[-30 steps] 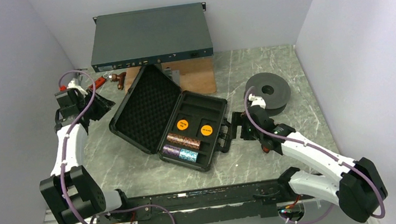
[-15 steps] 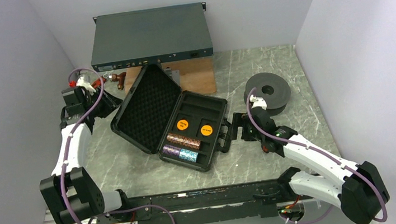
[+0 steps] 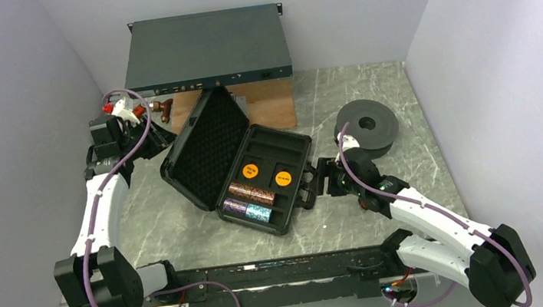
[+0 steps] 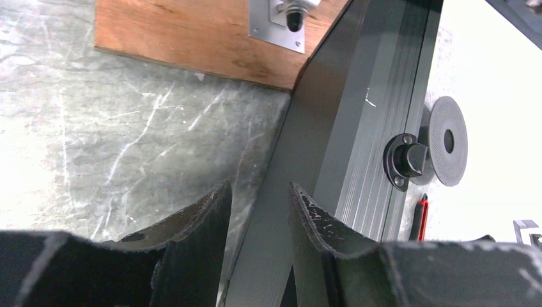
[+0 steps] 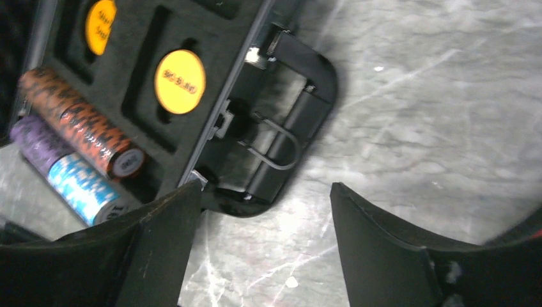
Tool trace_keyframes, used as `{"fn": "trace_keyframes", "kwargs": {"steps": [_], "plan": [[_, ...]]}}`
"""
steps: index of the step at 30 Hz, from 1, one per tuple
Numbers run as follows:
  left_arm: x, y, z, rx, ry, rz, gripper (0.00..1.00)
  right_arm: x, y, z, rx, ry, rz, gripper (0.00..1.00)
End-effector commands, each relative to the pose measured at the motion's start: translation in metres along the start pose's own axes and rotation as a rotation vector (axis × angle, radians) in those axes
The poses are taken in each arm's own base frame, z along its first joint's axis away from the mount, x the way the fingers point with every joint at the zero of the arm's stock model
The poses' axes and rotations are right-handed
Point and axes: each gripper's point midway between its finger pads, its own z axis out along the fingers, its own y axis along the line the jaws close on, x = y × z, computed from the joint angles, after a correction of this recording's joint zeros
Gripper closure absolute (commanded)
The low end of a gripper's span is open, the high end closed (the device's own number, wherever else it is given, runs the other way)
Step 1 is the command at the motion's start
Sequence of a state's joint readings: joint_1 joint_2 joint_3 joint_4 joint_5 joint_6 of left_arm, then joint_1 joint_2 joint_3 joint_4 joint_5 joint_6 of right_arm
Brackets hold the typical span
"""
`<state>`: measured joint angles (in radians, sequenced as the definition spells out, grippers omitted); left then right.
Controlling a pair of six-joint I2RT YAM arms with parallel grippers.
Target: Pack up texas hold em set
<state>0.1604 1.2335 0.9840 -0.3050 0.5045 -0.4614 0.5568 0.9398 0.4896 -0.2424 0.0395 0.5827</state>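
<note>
The black case [image 3: 287,145] of the texas hold em set lies open, its foam-lined lid [image 3: 206,149] tilted up on the left. In its base sit brown [image 3: 251,194], purple [image 3: 234,206] and teal [image 3: 258,214] chip rolls and two orange discs [image 3: 251,170]. My left gripper [image 3: 159,139] is at the lid's back. In the left wrist view the lid's rim [image 4: 281,192] fills the gap of the left gripper [image 4: 259,188]. My right gripper [image 3: 323,178] is open just right of the case handle [image 5: 300,102]. The handle's lower end and table show between the right gripper's [image 5: 265,192] fingers.
A big grey rack unit [image 3: 206,49] stands at the back with a wooden board [image 3: 267,107] in front of it. A black spool [image 3: 365,123] lies right of the case. A red-black handled tool [image 3: 136,111] lies behind my left arm. Walls close in on both sides.
My left gripper has moved right and up with the lid, which now stands steeper. My right gripper has edged closer to the handle and narrowed a little.
</note>
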Motion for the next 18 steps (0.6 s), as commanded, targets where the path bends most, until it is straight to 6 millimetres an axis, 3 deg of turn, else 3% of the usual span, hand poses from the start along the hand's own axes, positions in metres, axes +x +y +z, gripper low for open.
{"fn": "trace_keyframes", "kwargs": {"steps": [1,4,8,18], "plan": [[0.014,-0.035,-0.012,0.108,0.056,0.052,0.57,-0.024,0.049,-0.008,-0.241,-0.065,-0.011,0.34],[0.017,-0.042,-0.014,0.124,0.058,0.063,0.56,-0.036,0.070,-0.009,-0.320,-0.079,0.009,0.47],[0.022,-0.047,-0.015,0.134,0.062,0.070,0.57,-0.057,0.102,-0.009,-0.432,-0.095,0.032,0.57],[0.040,-0.054,-0.015,0.162,0.078,0.090,0.57,-0.078,0.180,0.011,-0.542,-0.068,-0.032,0.61]]}}
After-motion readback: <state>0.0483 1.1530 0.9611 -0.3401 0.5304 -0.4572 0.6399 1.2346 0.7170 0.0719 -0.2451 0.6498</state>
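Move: The case lid is half raised. Its middle lies about 9 cm right, 4 cm back and 5 cm below the left fingertips, which are at its outer face. From that hand, the wooden board is roughly 19 cm right and 9 cm ahead. From the right hand, the lid's middle is some 36 cm left and 9 cm ahead, at about its height. The case handle is about 4 cm left and 2 cm ahead, and the nearer orange button 13 cm left and 3 cm ahead. Still against the lid's outer face, the left fingers keep pushing it over to the right by about 5 cm, also drawing back and turning slightly clockwise, half open. Meanwhile the right hand sweeps some 12 cm left and rises about 7 cm, over the case towards the lid, rolling its left side up, turning counter-clockwise and closing from wide to under half open on nothing. ##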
